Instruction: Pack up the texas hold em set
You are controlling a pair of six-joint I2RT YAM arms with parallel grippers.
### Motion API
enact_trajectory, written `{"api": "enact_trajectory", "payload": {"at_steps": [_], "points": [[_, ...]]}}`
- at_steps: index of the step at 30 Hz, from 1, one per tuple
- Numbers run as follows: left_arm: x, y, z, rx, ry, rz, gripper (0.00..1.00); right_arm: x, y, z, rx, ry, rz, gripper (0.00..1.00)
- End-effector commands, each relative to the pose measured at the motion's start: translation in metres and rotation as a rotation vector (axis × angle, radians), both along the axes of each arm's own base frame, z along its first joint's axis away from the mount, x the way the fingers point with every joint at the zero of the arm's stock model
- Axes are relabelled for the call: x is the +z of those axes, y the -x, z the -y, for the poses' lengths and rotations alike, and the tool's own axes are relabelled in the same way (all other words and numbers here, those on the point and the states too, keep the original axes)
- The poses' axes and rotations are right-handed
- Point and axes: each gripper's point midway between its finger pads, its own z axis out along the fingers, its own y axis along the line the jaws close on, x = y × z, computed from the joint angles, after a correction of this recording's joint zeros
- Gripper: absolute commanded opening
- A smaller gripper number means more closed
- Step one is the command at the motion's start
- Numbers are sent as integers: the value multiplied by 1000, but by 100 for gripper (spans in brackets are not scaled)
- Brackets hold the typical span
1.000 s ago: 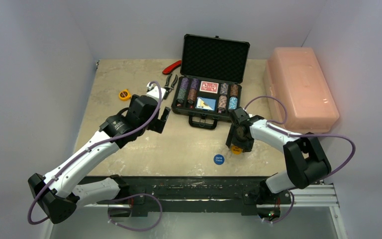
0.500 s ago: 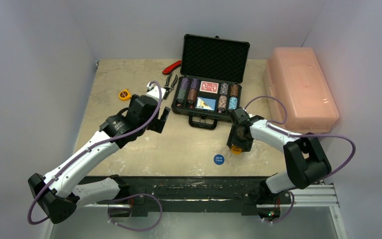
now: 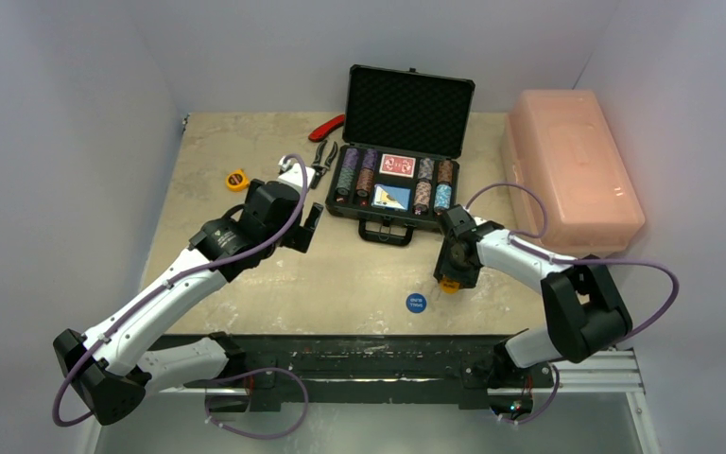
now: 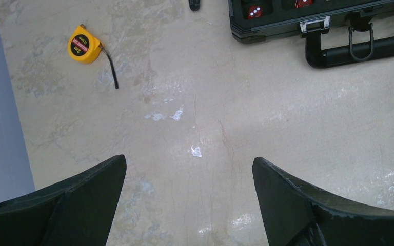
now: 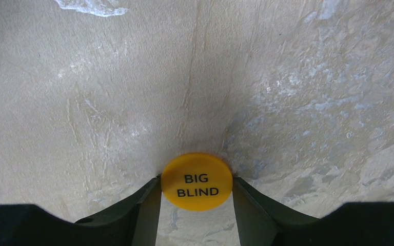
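Observation:
The black briefcase (image 3: 408,111) stands open at the table's far middle, holding striped chip stacks (image 3: 347,172), a red deck (image 3: 397,165) and a blue deck (image 3: 391,196). Its handle (image 4: 361,48) and red dice (image 4: 254,11) show in the left wrist view. An orange disc (image 5: 197,181) marked BIG BLIND lies flat on the table. My right gripper (image 5: 196,179) points down over it, both fingertips touching its edges. A blue disc (image 3: 416,303) lies just left of it near the front edge. My left gripper (image 4: 189,164) hovers open and empty left of the case.
A pink plastic box (image 3: 572,165) fills the right side of the table. A red-handled tool and dark-handled shears lie left of the case lid. A yellow tape measure (image 4: 84,44) sits on the table's left part.
My right gripper's jaws have narrowed onto the orange disc. The left arm has not moved.

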Motion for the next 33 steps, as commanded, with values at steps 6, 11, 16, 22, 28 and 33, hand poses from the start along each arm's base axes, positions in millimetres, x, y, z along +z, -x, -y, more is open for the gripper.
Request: {"api": "enact_trajectory", "payload": {"at_steps": [6,11,16,22,28,33], "points": [[10,-4,-2,9,5,42,93,0,9,4,3,0,-7,25],[11,-4,-3,11,6,46,93,14,1,0,8,-19,35,0],[12,-4,-3,11,7,48,93,25,-5,-2,15,-32,68,0],[13,-4,-4,14,6,51,92,42,-15,-6,20,-49,112,0],[15,-4,-7,24,5,62,92,65,-28,-12,23,-69,166,0],[19,-4,-11,38,7,82,92,82,-40,-17,24,-86,206,0]]}}
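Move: Some 25 cm ahead and 13 cm to the left of the right hand lies the middle of the open case, barely 2 cm higher; the hand already has the big blind button between its fingers, at the table. The case handle is about 14 cm ahead and 15 cm left, the small blind button 5 cm back and 8 cm left. From the left hand, the case's middle is roughly 21 cm ahead, 25 cm right and 19 cm below. Keeping the big blind button pinched by its rim, the right hand firms its squeeze almost in place, then lifts it off the table by about 5.5 cm, speeding up and swinging some 2.5 cm forward and slightly left towards the case. The fingertips tilt outward about 10 degrees on the way. ##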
